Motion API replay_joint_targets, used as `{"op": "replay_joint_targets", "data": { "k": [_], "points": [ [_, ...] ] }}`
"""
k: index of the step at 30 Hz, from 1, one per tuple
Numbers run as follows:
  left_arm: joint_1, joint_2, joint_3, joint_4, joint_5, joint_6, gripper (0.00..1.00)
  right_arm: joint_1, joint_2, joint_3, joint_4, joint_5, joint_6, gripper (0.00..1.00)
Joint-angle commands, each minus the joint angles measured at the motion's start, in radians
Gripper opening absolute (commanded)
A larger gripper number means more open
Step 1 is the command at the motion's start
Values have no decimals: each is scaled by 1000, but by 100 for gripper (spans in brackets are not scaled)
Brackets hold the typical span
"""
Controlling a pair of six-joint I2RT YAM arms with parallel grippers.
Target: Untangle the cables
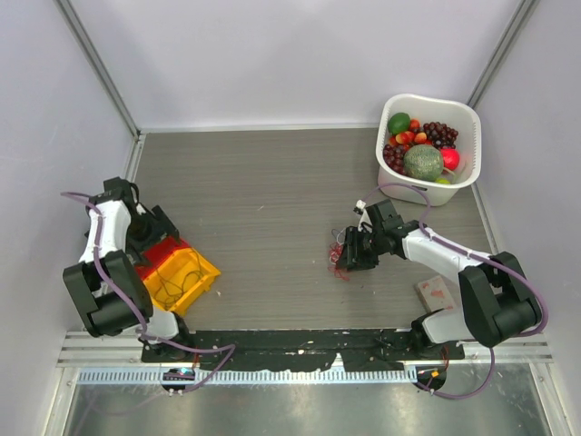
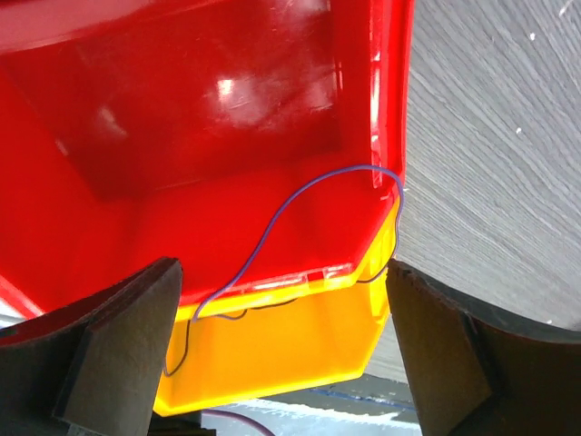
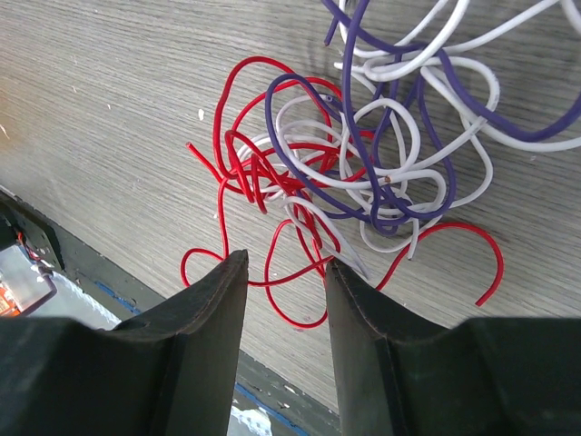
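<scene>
The cables [image 1: 338, 259] lie on the wooden table as a loose tangle [image 3: 377, 213] of red, white and purple wires. My right gripper [image 1: 350, 256] is low over the tangle's near edge. In the right wrist view this gripper [image 3: 284, 272] is open, with a red loop [image 3: 278, 282] lying on the table between its fingertips, not pinched. My left gripper [image 1: 156, 229] hovers over the bins at the left. In the left wrist view it [image 2: 281, 354] stands wide open and holds nothing. One thin purple wire [image 2: 263, 241] drapes over the red bin's [image 2: 182, 136] rim into the yellow bin [image 2: 272, 354].
The red bin [image 1: 162, 254] and yellow bin [image 1: 189, 277] sit side by side near the left arm's base. A white basket [image 1: 434, 193] full of fruit stands at the back right. A small pinkish pad [image 1: 436, 292] lies by the right arm's base. Grey walls close both sides.
</scene>
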Motion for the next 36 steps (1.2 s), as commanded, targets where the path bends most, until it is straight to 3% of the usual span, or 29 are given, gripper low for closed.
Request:
{"op": "replay_joint_targets", "data": {
  "k": [1, 5, 8, 12, 21, 25, 36],
  "points": [
    [0, 27, -27, 15, 145, -7, 95, -5, -33, 2, 33, -21, 1, 45],
    [0, 10, -36, 28, 214, -22, 78, -5, -37, 0, 33, -21, -2, 45],
    [0, 2, -18, 23, 226, -24, 57, -2, -37, 3, 35, -20, -1, 45],
    [0, -13, -4, 38, 220, -28, 38, -3, -33, 10, 29, -20, -1, 45],
    [0, -9, -38, 69, 202, -24, 15, -5, -24, 19, 17, -18, -1, 45],
    [0, -32, -29, 68, 200, -21, 0, -5, -17, 25, 12, -20, -1, 45],
    [0, -174, -35, 28, 177, -44, 0, -3, -4, 36, 3, -27, 6, 45]
  ]
}}
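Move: The wide-open left hand is over the red bin; the yellow bin, with the freed blue cable in it, has its middle about 7 cm back and 5 cm right of this hand, some 4 cm lower. The red bin's middle is roughly 1 cm back and 2 cm left, the black bin's 5 cm ahead and 8 cm left, both about 4 cm lower. From the right hand the yellow bin lies some 35 cm left, 3 cm back and 1 cm higher. The left hand sinks about 1 cm and swings its fingertips some 3 cm to the right over the red bin, the wrist tilting about 10 degrees, seeming to push the joined bins along as the wide-open fingers begin to close. It then stays nearly in place while the fingers go on to shut fully, and at the end rises about 3 cm, clear of the blue loop arching over the red-yellow rim. ##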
